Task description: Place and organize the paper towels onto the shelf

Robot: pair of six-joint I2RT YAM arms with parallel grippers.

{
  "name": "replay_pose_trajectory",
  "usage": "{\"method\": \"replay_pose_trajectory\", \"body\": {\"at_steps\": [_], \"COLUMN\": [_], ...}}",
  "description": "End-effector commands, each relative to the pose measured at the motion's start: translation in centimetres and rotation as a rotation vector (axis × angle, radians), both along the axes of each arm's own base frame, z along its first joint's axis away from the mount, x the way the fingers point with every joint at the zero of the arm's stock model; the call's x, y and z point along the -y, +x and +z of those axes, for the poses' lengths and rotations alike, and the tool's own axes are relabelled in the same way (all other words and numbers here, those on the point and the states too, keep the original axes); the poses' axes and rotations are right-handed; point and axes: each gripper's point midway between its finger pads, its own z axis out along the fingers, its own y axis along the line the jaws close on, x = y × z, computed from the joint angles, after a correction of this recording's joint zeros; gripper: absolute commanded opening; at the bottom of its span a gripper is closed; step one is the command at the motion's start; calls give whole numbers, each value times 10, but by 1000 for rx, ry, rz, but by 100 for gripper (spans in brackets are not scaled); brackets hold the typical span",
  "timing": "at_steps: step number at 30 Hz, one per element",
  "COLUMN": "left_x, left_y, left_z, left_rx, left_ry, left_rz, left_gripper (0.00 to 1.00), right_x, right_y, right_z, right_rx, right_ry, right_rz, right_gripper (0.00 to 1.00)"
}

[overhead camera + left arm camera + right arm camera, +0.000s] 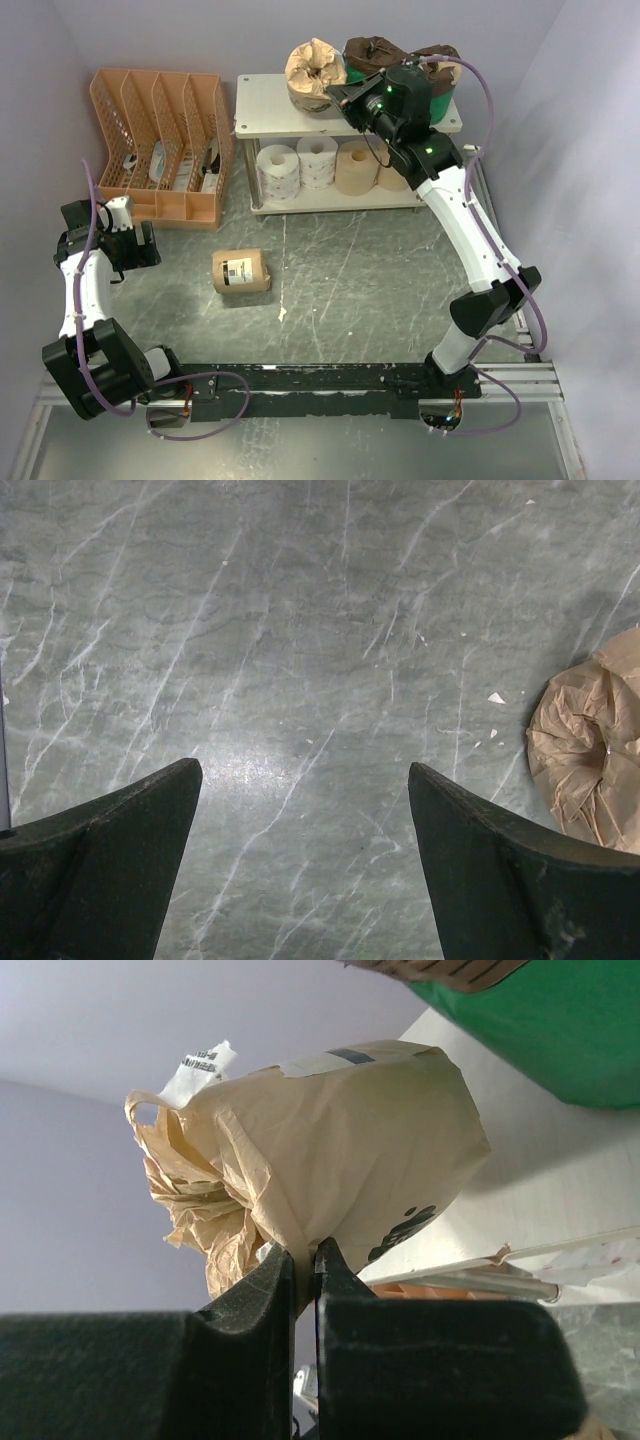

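The shelf (265, 105) stands at the back. On its top board are a tan-paper-wrapped roll (314, 72) and two green-wrapped rolls (375, 55). My right gripper (335, 95) is shut on a fold of the tan wrapping; in the right wrist view the gripper (303, 1250) pinches the roll (340, 1150) resting on the board (560, 1190). The lower board holds a white dotted roll (278, 170), a white roll (317, 160) and two bare tan rolls (357, 166). A second tan-wrapped roll (241, 271) lies on the table. My left gripper (135, 247) is open and empty to its left; in the left wrist view the gripper (305, 770) has the roll (590, 750) at the right.
An orange slotted file organizer (160, 145) with small items stands left of the shelf. A green-wrapped roll (540, 1020) sits close to the right of the pinched roll. Purple walls close in behind and at both sides.
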Motion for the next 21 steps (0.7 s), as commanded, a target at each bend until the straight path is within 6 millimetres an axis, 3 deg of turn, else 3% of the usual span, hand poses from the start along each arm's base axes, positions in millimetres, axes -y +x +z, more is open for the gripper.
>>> {"method": "replay_pose_trajectory", "body": {"at_steps": [1,3,7,9,12,15,17,19,21], "left_x": [-8,-7,-7,-8,-9,-8,-8,-8,-9], "left_y": [5,6,5,5,5,5,5,5,5], "left_z": [8,8,8,7,5,4,4,5,6], "left_rx": [16,17,14,13,4,-2,0,2,6], "left_ry": [16,13,10,12,14,6,6,8,13], "left_rz": [27,23,22,25,33,26,23,23,30], "left_gripper": [96,96,96,96,96,96,96,96,96], "right_x": [5,8,20,22,20,3,-33,-72,-105], "right_y": [15,23,35,35,25,4,-30,-71,-122], "right_z": [21,14,6,8,23,38,41,26,-6], "right_rx": [81,68,71,88,160,265,387,495,610], "right_ry": [35,33,13,-5,-46,-132,-246,-361,-466], "right_rz": [-66,-76,-111,-112,-67,29,181,397,656], "right_gripper": [0,1,32,63,98,100,100,100,100]}}
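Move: The brown paper towel pinched in the right hand is bound for the free stretch of shelf top about 7 cm ahead of that hand, 4 cm to its left and 7 cm below. The nearer green roll stands roughly 6 cm ahead and 7 cm right, the farther one 4 cm ahead and 18 cm right, their middles a couple of centimetres below. From the idle left hand, that spot is some 24 cm ahead, 40 cm right and 30 cm up. The brown paper towel, its wrapper still pinched, is taken about 3.5 cm forward and slightly down over the shelf top while the right fingers open wide and let go of it. The right hand then backs off some 6 cm towards the robot, swinging about as far left across the paper towel's front and rising 2 cm, its fingertips tipping up some 15 degrees. ##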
